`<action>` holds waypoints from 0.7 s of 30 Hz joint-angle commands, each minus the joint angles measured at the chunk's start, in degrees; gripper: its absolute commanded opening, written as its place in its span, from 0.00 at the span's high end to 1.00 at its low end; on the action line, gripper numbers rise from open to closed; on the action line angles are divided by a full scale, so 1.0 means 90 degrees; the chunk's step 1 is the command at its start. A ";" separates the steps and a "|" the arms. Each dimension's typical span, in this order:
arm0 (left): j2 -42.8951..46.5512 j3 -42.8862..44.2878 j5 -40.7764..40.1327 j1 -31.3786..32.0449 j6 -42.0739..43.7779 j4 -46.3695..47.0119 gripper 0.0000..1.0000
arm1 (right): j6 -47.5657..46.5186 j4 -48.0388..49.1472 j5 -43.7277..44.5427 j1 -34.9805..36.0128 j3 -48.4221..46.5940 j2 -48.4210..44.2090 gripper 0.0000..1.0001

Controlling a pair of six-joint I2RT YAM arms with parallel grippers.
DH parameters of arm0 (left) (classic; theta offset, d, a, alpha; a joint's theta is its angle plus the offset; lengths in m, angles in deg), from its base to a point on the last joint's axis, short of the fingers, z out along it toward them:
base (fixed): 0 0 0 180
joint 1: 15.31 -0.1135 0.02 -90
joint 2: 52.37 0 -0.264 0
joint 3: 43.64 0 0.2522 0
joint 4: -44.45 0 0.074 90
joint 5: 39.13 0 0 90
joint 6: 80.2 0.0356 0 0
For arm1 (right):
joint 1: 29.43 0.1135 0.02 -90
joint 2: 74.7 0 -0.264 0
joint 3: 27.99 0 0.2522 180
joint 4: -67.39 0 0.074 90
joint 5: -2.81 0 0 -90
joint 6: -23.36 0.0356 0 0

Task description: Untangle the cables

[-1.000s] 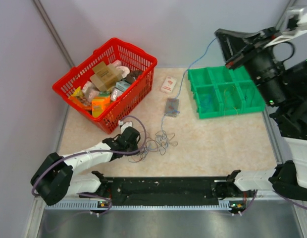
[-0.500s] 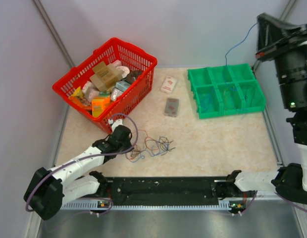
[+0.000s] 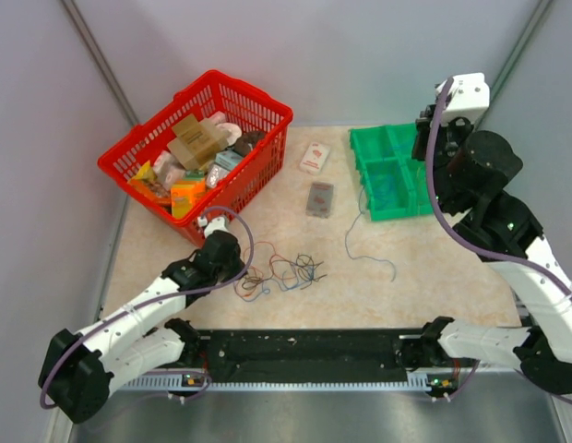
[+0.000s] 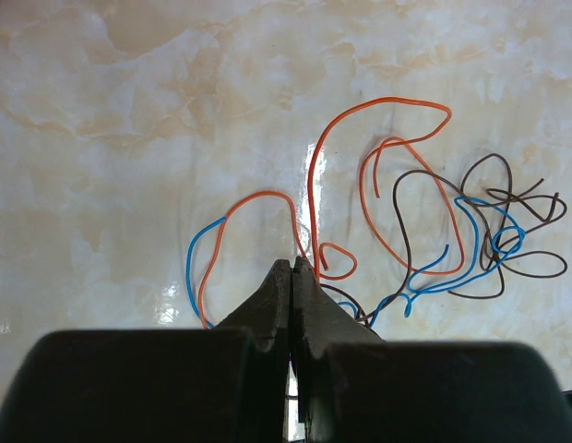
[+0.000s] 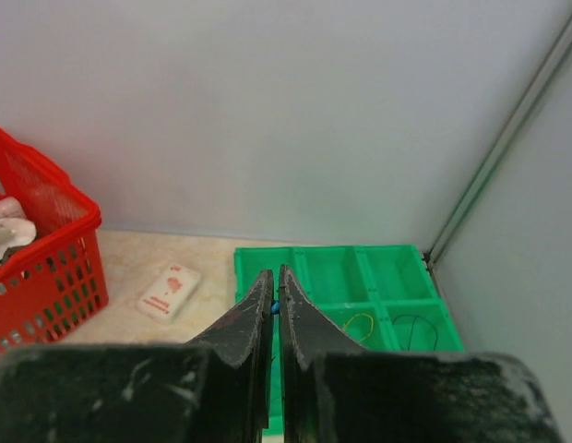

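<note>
The cables (image 3: 279, 271) lie as a loose bunch of orange, blue and dark strands (image 4: 406, 231) on the marble table, left of centre. My left gripper (image 4: 292, 263) is shut, its tips a little above the bunch's near edge next to an orange strand; it sits at the bunch's left end (image 3: 240, 269). A single blue cable (image 3: 360, 245) trails over the table from the green tray's left side. My right gripper (image 5: 274, 272) hangs above the green tray (image 5: 387, 258), shut with a bit of blue wire between its jaws. From above it shows over the tray (image 3: 423, 143).
A red basket (image 3: 258, 101) full of packets stands at the back left. A white box (image 3: 314, 158) and a grey device (image 3: 319, 198) lie between it and the green tray (image 3: 397, 210). Tray compartments hold a yellow wire (image 5: 358, 325) and a black one (image 5: 411, 328).
The right arm swung in from high on the right to above the green tray. The blue cable came away from the bunch and now trails on the table. The left gripper shifted slightly.
</note>
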 commanded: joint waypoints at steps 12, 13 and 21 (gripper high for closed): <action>0.0287 0.0229 0.0204 -0.0024 0.0033 -0.0067 1.00 | 0.0719 0.0136 -0.1379 -0.1629 -0.2797 0.1416 1.00; 0.0307 0.0228 0.0204 -0.0015 0.0033 -0.0077 1.00 | 0.0758 0.0145 -0.1486 -0.1708 -0.3012 0.1581 1.00; 0.0258 0.0238 0.0204 -0.0024 0.0024 -0.0048 1.00 | 0.0982 0.0077 -0.2053 -0.2303 -0.4761 0.2734 1.00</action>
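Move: The green tray, the likely place for the blue cable already pinched in the right hand, has its middle some 22 cm ahead of that hand, 9 cm to its right and about 48 cm below. The grey card box lies roughly 13 cm ahead and 20 cm left of the right hand; the remaining tangle is about 27 cm left and 5 cm back. From the left hand, the tray is around 28 cm ahead and 45 cm right, slightly lower. The blue cable, already clear of the tangle, is carried higher in the right hand's shut fingers: a slight shift right, then a quick climb of about 14 cm while reaching some 6 cm forward, out towards the space above the green tray. Meanwhile the fingers tip upward roughly 15 degrees and the hand rolls a little, left side rising. ##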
